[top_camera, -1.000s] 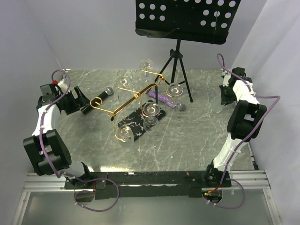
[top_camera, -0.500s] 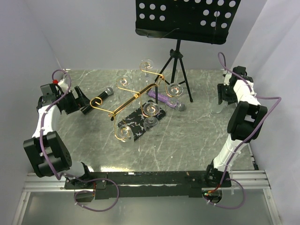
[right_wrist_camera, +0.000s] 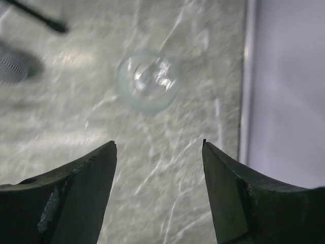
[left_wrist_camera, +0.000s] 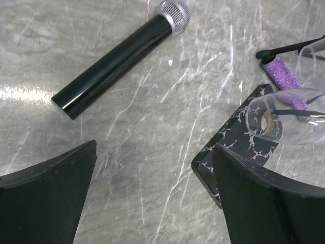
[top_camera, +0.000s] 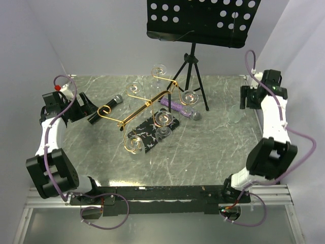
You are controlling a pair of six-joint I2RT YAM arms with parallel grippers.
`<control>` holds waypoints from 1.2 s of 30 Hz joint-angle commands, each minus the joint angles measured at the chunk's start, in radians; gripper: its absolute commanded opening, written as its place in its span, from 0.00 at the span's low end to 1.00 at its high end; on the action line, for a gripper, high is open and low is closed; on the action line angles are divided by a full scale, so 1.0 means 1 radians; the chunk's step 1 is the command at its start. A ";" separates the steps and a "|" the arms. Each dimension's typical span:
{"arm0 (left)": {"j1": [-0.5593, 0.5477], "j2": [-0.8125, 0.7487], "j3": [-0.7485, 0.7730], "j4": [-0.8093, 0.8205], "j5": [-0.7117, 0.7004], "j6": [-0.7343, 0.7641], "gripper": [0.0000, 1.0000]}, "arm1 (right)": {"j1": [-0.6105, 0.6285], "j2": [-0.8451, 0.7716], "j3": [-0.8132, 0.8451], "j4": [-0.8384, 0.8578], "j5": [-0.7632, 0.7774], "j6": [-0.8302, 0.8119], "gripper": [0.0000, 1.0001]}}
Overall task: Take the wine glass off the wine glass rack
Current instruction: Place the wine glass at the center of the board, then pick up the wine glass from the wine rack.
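The gold wine glass rack [top_camera: 147, 105] stands mid-table on its black veined base [top_camera: 151, 134], with several glasses hanging from its arms. One wine glass [top_camera: 236, 118] stands apart from the rack on the table's far right. In the right wrist view this glass [right_wrist_camera: 147, 81] is seen from above, ahead of my open right gripper [right_wrist_camera: 158, 143], which has nothing between its fingers. In the top view my right gripper [top_camera: 245, 99] hovers just behind the glass. My left gripper [top_camera: 87, 109] is open and empty at the far left, and in its wrist view the gripper [left_wrist_camera: 155, 146] faces the rack base [left_wrist_camera: 238, 137] and a hanging glass [left_wrist_camera: 289, 122].
A black microphone [top_camera: 109, 105] lies between my left gripper and the rack. A purple microphone [top_camera: 179, 108] lies behind the rack. A black music stand [top_camera: 195, 61] on a tripod stands at the back. The right wall [right_wrist_camera: 289, 101] runs close beside the standing glass.
My right gripper has opened and let go of the wine glass, which stays standing on the table. The right arm has lifted and pulled back toward the wall.
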 commanded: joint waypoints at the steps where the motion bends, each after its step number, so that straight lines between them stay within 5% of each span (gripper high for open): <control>1: -0.006 -0.053 -0.010 0.094 -0.011 -0.034 1.00 | -0.006 -0.160 -0.133 0.028 -0.137 0.008 0.77; 9: -0.006 -0.050 -0.007 0.090 -0.013 -0.039 1.00 | 0.055 -0.568 -0.461 0.292 -0.576 -0.061 0.80; 16: -0.006 -0.057 0.028 0.044 -0.051 -0.019 1.00 | 0.422 -0.796 -0.661 0.459 -0.652 -0.083 0.79; 21: -0.006 -0.048 0.070 -0.019 -0.079 0.003 1.00 | 0.672 -0.817 -0.762 0.577 -0.642 -0.076 0.82; 22: -0.006 -0.051 0.071 -0.031 -0.086 0.007 1.00 | 0.718 -0.818 -0.779 0.593 -0.647 -0.087 0.85; 23: -0.006 -0.053 0.073 -0.042 -0.090 0.015 1.00 | 0.750 -0.820 -0.800 0.609 -0.652 -0.095 1.00; 36: -0.006 -0.079 0.033 -0.105 -0.085 0.063 1.00 | 1.106 -0.594 -0.980 1.255 -0.604 -0.083 1.00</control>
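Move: The near hanging wine glass, lowest towards me on the rack, is about 53 cm left of my right hand and 19 cm back, a few centimetres lower. The next hanging glass is roughly 41 cm left and 10 cm back; the black board lies on the table about 47 cm left, 12 cm back. The freed glass stands 4 cm ahead, 2 cm right and 12 cm below. From my left hand the near glass is some 23 cm right, 17 cm back. I swing my empty right hand away from the glass already set down, some 37 cm left and 21 cm back towards the rack's near hanging glass. I arc up about 5 cm midway, then sink to just under my starting height. The wrist swings nearly 90 degrees counter-clockwise until the fingers point left and less steeply down, opening fully on the way, still short of the glass. ##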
